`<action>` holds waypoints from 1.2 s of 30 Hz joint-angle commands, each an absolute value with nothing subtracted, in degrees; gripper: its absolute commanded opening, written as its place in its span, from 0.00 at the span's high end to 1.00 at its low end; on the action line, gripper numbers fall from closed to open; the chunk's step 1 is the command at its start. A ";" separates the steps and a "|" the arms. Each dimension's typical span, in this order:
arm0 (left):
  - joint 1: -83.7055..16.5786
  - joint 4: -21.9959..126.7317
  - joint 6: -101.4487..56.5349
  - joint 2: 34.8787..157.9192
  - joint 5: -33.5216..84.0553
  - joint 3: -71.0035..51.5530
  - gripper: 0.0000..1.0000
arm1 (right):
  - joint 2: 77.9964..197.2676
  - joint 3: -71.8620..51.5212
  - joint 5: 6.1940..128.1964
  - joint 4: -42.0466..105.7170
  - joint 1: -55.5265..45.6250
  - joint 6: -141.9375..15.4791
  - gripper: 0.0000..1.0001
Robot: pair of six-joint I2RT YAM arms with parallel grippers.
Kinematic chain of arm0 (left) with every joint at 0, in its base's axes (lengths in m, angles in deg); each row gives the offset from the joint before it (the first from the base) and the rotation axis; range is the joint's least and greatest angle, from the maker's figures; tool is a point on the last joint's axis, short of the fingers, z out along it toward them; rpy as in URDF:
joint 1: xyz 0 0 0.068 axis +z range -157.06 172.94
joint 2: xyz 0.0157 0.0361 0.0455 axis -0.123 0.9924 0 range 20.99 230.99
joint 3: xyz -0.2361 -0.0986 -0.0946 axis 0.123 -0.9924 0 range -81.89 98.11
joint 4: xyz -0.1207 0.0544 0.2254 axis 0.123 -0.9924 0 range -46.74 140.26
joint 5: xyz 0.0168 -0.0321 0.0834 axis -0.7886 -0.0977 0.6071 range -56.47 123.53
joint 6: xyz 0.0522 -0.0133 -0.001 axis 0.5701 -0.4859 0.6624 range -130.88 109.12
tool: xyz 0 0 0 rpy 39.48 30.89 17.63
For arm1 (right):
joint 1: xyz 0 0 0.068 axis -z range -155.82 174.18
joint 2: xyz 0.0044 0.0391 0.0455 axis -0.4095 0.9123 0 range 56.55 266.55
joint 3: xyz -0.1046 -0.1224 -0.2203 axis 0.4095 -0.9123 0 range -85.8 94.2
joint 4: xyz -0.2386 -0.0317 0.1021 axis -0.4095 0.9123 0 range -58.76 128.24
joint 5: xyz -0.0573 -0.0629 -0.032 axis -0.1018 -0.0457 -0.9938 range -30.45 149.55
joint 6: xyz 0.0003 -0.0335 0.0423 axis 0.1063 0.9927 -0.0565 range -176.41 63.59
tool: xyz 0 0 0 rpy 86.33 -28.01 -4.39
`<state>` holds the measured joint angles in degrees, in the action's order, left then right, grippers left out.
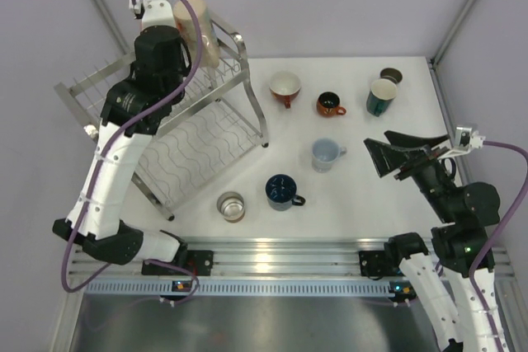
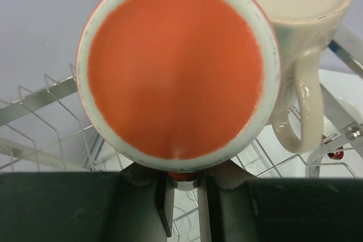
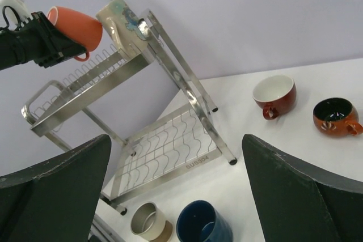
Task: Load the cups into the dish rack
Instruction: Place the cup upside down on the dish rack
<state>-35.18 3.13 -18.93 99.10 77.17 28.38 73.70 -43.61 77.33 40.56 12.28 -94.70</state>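
Observation:
My left gripper [image 2: 184,184] is shut on the handle of an orange cup [image 2: 178,69], whose base faces the wrist camera. The right wrist view shows this orange cup [image 3: 76,26] held over the upper tier of the dish rack [image 3: 170,83], close beside a tall beige cup [image 3: 122,21] that stands on that tier. Seen from above, the left arm covers the dish rack's [image 1: 190,150] top. My right gripper [image 1: 398,158] hangs open and empty at the table's right side. On the table stand a red cup [image 1: 285,86], a small brown cup [image 1: 330,105], a teal cup [image 1: 381,96], a pale blue cup [image 1: 327,154] and a navy cup [image 1: 282,191].
A short metal-lined cup [image 1: 231,206] stands near the rack's front corner, and a small dark cup [image 1: 391,77] sits behind the teal one. The rack's lower wire shelf [image 3: 170,145] holds nothing. Grey walls close in the back and sides.

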 commanded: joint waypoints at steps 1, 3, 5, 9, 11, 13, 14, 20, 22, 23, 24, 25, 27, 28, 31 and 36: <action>-31.77 2.37 -24.14 99.39 71.77 32.54 1.00 | 73.25 -40.54 76.26 40.99 11.34 -92.45 0.01; -29.92 1.75 -25.29 99.65 69.58 32.45 1.00 | 73.25 -40.45 76.08 41.26 11.34 -91.93 0.01; -28.78 0.87 -26.69 100.00 68.60 32.19 1.00 | 73.25 -40.45 75.64 41.79 11.34 -91.57 0.01; -28.25 0.43 -28.28 100.10 67.19 30.70 1.00 | 73.34 -40.45 75.29 42.23 11.34 -91.04 0.00; -28.07 0.26 -28.80 99.92 66.49 30.17 1.00 | 73.43 -40.54 75.02 42.31 11.34 -90.95 0.01; -28.07 0.08 -29.42 99.66 66.22 29.46 1.00 | 73.60 -40.71 75.02 42.31 11.34 -90.95 0.01; -28.07 -0.18 -29.60 99.48 66.22 29.20 1.00 | 73.69 -40.72 75.11 42.31 11.34 -90.87 0.01; -28.07 -1.85 -30.91 98.96 66.31 27.80 1.00 | 73.87 -41.07 75.02 42.40 11.43 -90.96 0.01; -28.07 -2.29 -31.00 98.51 67.01 27.36 1.00 | 73.78 -41.07 75.02 42.40 11.34 -90.96 0.01; -28.07 -2.47 -31.00 98.25 67.80 27.09 1.00 | 73.86 -41.07 75.02 42.49 11.34 -91.04 0.00; -28.07 -2.56 -31.09 98.07 68.15 26.92 1.00 | 73.87 -41.07 75.02 42.49 11.34 -91.04 0.01; -28.07 -2.65 -31.18 97.81 68.33 26.74 1.00 | 73.87 -40.89 75.02 42.49 11.34 -91.04 0.01; -28.16 -2.82 -31.44 97.63 68.51 26.30 1.00 | 74.04 -40.81 74.85 43.01 11.34 -90.96 0.01; -28.07 -2.91 -31.53 97.63 68.42 26.12 1.00 | 74.04 -40.72 74.85 43.19 11.34 -91.04 0.01; -28.16 -2.91 -31.53 97.63 67.98 25.69 0.93 | 74.04 -40.54 74.76 43.81 11.43 -90.87 0.01; -28.07 -2.91 -31.09 97.90 66.67 25.68 0.71 | 74.22 -39.84 74.50 44.86 11.34 -90.34 0.00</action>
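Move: The left hand already holds the orange cup upside down by its handle; its empty place on the upper rack lies about 5 cm ahead, 1 cm left and 9 cm below. The cream mug stands about 5 cm ahead, 7 cm right and 6 cm below the hand, with the rack's right end rail about 8 cm farther right of the mug. From the right hand that place is about 21 cm ahead and 49 cm left, roughly level. The left hand lowers the orange cup about 7 cm towards the wires of the upper rack, just left of the cream mug, dropping quickly at first with about a centimetre of forward reach, then sinking more slowly until it all but stops. As it goes down, the wrist tips the fingers some 10 degrees further downward and rolls slightly so that its left side sinks, while the nearly shut fingers keep their hold on the handle. ##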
